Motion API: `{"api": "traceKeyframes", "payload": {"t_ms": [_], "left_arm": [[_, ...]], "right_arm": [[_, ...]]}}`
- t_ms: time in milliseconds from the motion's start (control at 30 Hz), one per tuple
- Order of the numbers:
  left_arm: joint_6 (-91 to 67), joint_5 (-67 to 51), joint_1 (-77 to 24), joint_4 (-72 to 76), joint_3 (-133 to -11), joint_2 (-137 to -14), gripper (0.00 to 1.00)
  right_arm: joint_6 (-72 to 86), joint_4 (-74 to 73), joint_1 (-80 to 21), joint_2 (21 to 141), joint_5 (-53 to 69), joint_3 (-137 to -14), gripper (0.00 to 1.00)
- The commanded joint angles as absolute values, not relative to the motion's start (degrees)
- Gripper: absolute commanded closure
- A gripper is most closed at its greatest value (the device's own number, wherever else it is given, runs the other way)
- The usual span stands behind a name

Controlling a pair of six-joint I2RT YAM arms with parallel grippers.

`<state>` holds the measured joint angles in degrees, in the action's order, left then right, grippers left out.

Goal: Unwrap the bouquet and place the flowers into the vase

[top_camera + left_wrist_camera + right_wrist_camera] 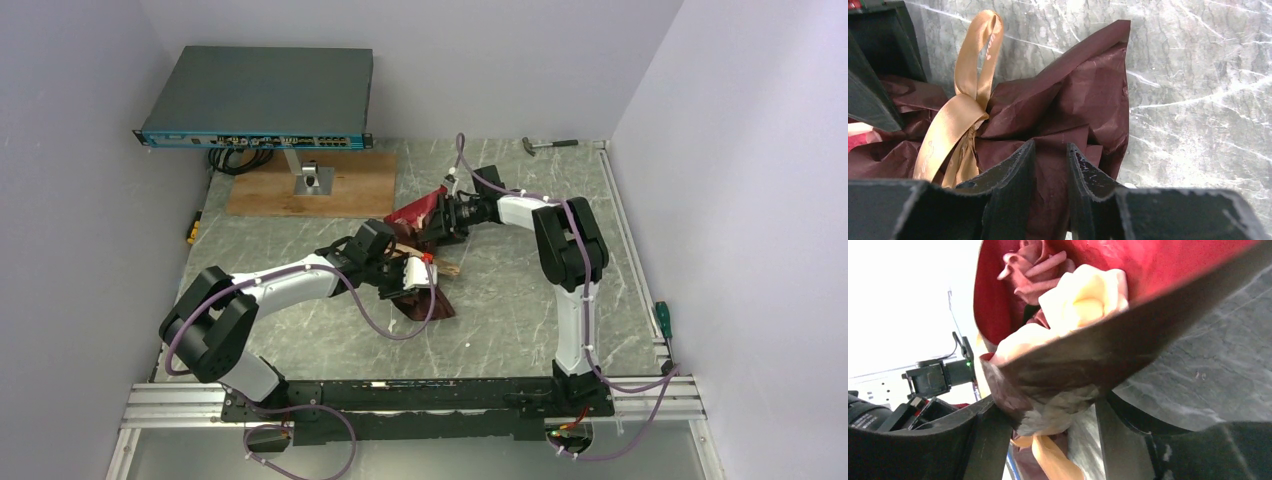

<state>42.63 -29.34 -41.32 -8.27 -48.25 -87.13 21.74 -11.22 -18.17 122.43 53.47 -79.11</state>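
Note:
The bouquet (437,303) lies mid-table between my two grippers, in dark red crinkled paper (1073,95) tied with a tan ribbon (960,112). My left gripper (412,274) (1050,150) is slightly open over a fold of that paper beside the bow. My right gripper (432,222) (1050,412) stands open around the bouquet's upper end. The paper edge touches its left finger (990,425), and a gap shows beside the other. The flowers, a cream rose (1085,295) and a pink one (1033,265), sit inside the red wrap. The vase is out of view.
A dark flat equipment box (262,95) stands on a post over a wooden board (310,185) at the back left. A hammer (550,145) lies at the back right. A green-handled screwdriver (663,320) rests on the right rail.

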Motion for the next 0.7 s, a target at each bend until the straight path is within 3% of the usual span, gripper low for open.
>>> {"api": "traceKeyframes", "payload": {"t_ms": [0,133,300,667], "left_arm": [[42.1,-31.8,-40.5,-9.6,-50.9,-85.2,0.64],[39.5,-33.7,-36.2,-17.3,-59.0,-85.2,0.55],[41.6,-40.1,-29.8,-30.3,-73.7,-90.3,0.43],[54.6,-41.6,-31.3,-25.3,-77.1,-98.3,0.42]], "right_arm": [[25.1,-6.4,-18.5,124.4,52.2,-79.4,0.48],[23.5,-7.0,-19.0,123.4,50.8,-78.6,0.76],[22.6,-7.8,-20.2,121.0,47.6,-77.8,0.99],[22.5,-9.8,-21.6,118.3,45.5,-76.5,1.00]]}}
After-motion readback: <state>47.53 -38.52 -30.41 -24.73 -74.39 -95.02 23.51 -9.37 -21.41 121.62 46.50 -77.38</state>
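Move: The ribbon knot lies roughly 5 cm ahead of the left hand and 2 cm to its right, near its height. The wrap's tail sits right at the left fingers, its middle about 2 cm back, 1 cm right and 2 cm lower. The right hand's target, the wrap's neck, is about 1 cm left and 2 cm below it, level fore and aft. Counted from the right hand, the peach roses lie some 5 cm ahead and 1 cm left, and the ribbon knot about 7 cm back, straight in line. The wrap's neck, between the roses and the ribbon, is pinched by the right hand, which sinks about 2 cm, edges left and shuts its wide fingers fully on the paper. The wrap's tail is let go by the left hand as its fingers open wider; that hand sweeps up and forward over the ribbon, about 9 cm forward, climbing some 12 cm before dipping back 3 to 4 cm. ##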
